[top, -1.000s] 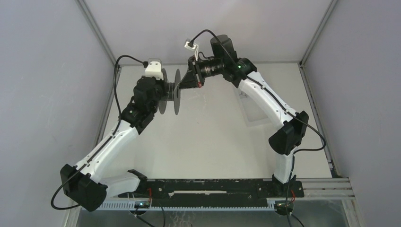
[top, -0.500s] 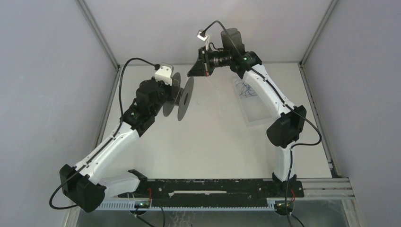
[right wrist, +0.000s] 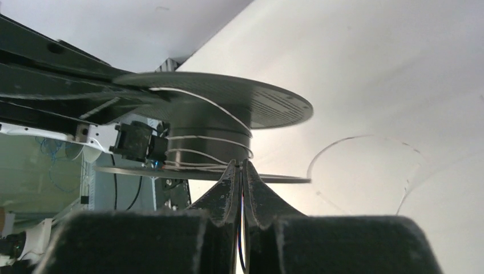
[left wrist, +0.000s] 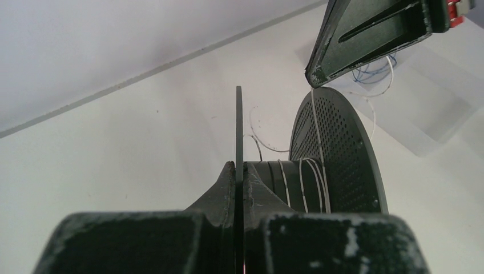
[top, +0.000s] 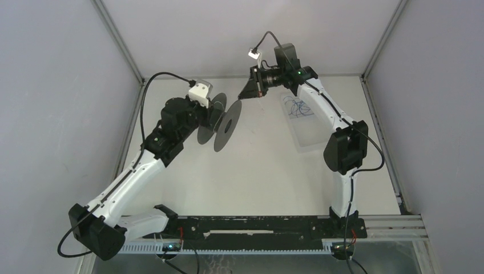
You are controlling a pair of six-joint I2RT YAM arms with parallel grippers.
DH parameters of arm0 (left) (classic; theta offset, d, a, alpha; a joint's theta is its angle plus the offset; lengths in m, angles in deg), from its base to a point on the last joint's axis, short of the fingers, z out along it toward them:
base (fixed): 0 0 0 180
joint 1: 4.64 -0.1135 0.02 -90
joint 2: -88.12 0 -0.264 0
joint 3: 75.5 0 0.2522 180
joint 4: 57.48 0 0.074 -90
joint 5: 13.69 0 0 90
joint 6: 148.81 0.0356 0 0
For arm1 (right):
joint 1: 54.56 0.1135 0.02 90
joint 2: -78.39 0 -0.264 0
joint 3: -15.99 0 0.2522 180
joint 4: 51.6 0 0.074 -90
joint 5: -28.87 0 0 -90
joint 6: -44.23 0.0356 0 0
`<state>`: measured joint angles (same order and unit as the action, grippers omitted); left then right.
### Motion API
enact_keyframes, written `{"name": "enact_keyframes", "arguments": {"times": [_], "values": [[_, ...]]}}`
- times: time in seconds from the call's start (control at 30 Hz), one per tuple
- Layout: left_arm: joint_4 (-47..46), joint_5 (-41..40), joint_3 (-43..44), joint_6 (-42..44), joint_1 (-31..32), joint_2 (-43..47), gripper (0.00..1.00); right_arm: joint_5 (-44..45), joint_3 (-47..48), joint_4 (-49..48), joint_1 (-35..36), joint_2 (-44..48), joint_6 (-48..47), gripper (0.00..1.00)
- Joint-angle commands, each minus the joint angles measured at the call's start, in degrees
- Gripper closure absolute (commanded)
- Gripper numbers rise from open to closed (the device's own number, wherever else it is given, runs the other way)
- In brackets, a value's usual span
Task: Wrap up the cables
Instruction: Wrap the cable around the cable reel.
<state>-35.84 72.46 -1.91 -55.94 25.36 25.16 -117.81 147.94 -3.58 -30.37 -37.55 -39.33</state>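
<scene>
My left gripper (top: 208, 113) (left wrist: 239, 169) is shut on the near thin flange of a black spool (top: 220, 122) (left wrist: 337, 148) and holds it in the air over the back of the table. The cables show as a thin whitish cord (left wrist: 319, 171) (right wrist: 200, 140) with a few turns round the hub. One strand rises from the hub past the perforated flange to my right gripper (top: 242, 97) (right wrist: 240, 164), which is shut on the cord just right of the spool. More cord lies in a loose loop (right wrist: 354, 140) on the table below.
A clear shallow tray (top: 311, 134) (left wrist: 434, 114) sits at the back right under the right arm, with a tangle of blue wire (top: 297, 107) (left wrist: 371, 71) in it. Grey walls close in the table on three sides.
Both arms have swung to the right. The spool moved right with my left gripper, and my right gripper drew back and right, and more of the blue wire in the tray now shows.
</scene>
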Motion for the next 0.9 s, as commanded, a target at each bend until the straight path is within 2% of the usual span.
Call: {"name": "enact_keyframes", "arguments": {"times": [0.0, 0.43, 0.73, 0.87], "values": [[1.1, 4.1, 3.08, -1.49, -1.0, 2.21, 1.0, -0.62, -4.49, -3.98, -3.01, 3.26, -4.11, 0.92], [3.74, 7.93, 7.06, -8.38, -6.23, 2.38, 1.0, -1.31, -19.27, -8.11, -4.33, 5.31, -7.85, 0.92], [6.06, 8.84, 10.27, -15.83, -8.72, 2.5, 1.0, -1.96, -28.06, -16.29, -2.22, 6.23, -3.46, 0.93], [7.14, 9.0, 11.51, -18.4, -9.89, 2.77, 1.0, -2.5, -30.65, -18.23, -1.54, 5.96, -3.19, 0.9]]}}
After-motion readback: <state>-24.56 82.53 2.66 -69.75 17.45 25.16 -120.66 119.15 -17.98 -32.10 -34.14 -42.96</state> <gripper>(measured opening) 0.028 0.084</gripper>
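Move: The right hand pinches the cable beside the upper rim of the cable reel's right flange; the reel's middle lies roughly 6 cm back, 6 cm left and 4 cm below. From the left hand, which grips the reel's left flange, the reel's middle is about 3 cm right, 1 cm back and 4 cm below. The clear tray with the blue cable lies some 25 cm right of the right hand, 6 cm ahead and 29 cm below. Right hand carries the pinched cable about 12 cm down past the right flange; left tilts the reel some 15 degrees. ##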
